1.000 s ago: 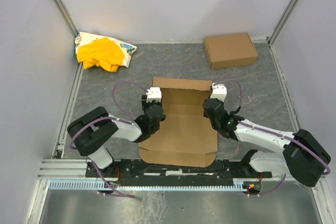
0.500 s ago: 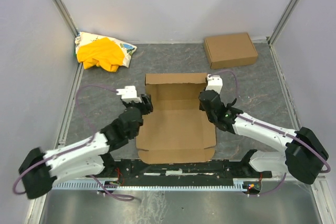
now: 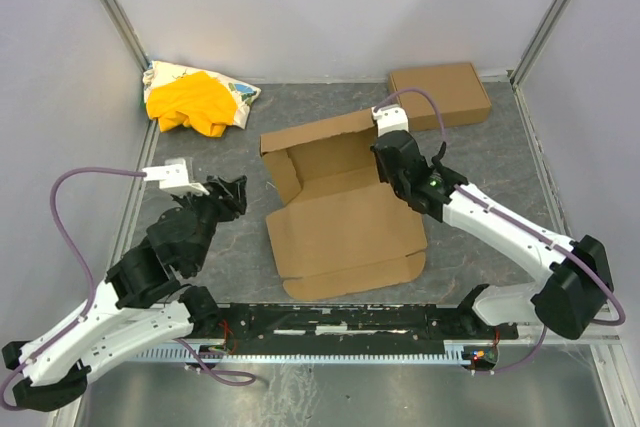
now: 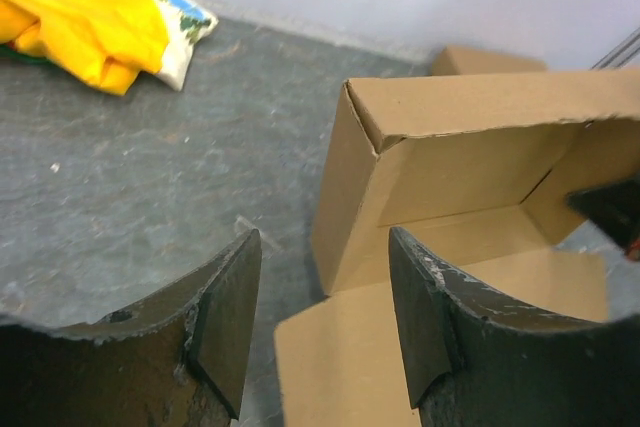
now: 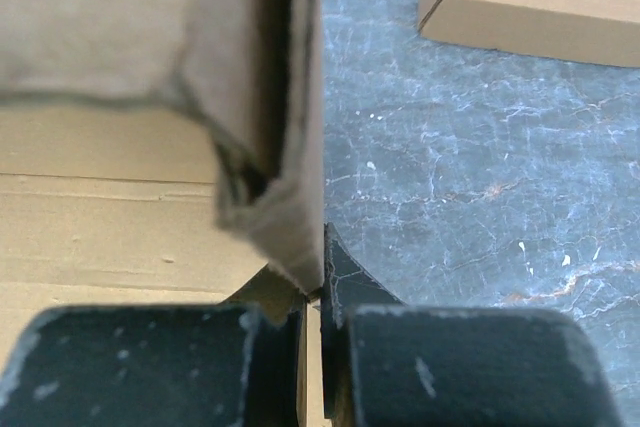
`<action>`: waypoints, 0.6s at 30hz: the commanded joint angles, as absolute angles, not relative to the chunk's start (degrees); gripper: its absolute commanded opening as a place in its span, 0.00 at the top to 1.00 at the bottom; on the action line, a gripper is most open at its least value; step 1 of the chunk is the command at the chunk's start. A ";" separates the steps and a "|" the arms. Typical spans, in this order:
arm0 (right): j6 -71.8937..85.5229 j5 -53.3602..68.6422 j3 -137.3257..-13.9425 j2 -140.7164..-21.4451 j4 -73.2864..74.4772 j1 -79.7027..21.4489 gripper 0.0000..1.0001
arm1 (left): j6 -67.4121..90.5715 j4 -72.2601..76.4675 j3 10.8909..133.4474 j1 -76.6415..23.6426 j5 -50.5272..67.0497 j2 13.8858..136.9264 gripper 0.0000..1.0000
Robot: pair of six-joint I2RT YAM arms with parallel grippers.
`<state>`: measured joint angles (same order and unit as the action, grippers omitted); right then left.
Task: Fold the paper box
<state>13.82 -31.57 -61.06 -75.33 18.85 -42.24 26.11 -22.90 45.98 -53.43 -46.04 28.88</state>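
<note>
The paper box is a brown cardboard sheet lying skewed in the middle of the table, its far wall and left corner flap standing up. My right gripper is at the sheet's far right corner. In the right wrist view it is shut on the thin upright side flap. My left gripper hovers left of the sheet, apart from it. Its jaws are open with nothing between them, and they face the box's raised corner.
A ready-made brown cardboard box sits at the back right, close behind the right gripper. A yellow-and-white cloth heap lies in the back left corner. White walls with metal rails enclose the grey table.
The left gripper let go of the sheet's left side, opened wider and swung out to the left. The right gripper carried its corner farther back, turning the sheet askew.
</note>
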 commanded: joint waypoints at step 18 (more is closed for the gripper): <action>-16.21 -1.04 -101.90 -103.41 56.79 -41.94 0.94 | 22.61 -31.66 47.72 -53.38 -47.79 25.67 0.39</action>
<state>-9.37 -8.27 -90.96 -96.64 44.60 -41.65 24.91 -30.28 45.41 -53.43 -46.39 26.74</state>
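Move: The right hand's shut fingers already grip the right corner of the paper box's raised edge. The middle of the box's open body lies about 7 cm to its left, 3 cm back and 10 cm below; the raised edge's left corner is some 15 cm left, 3 cm back and 2 cm lower. The closed carton sits roughly 13 cm ahead, 10 cm right and 17 cm below. From the empty left hand, the gripped corner is about 12 cm ahead, 18 cm right and 10 cm lower. Keeping its pinch on the corner, the right hand swings the paper box round: it first dips 3 to 4 cm, slightly back, then climbs partway again while sweeping left, ending about 7 cm left, away from the closed carton. The wrist turns some 30 degrees counter-clockwise throughout, its left side dropping and fingers tipping further down. The open left hand sinks about 4 cm, then regains half. ##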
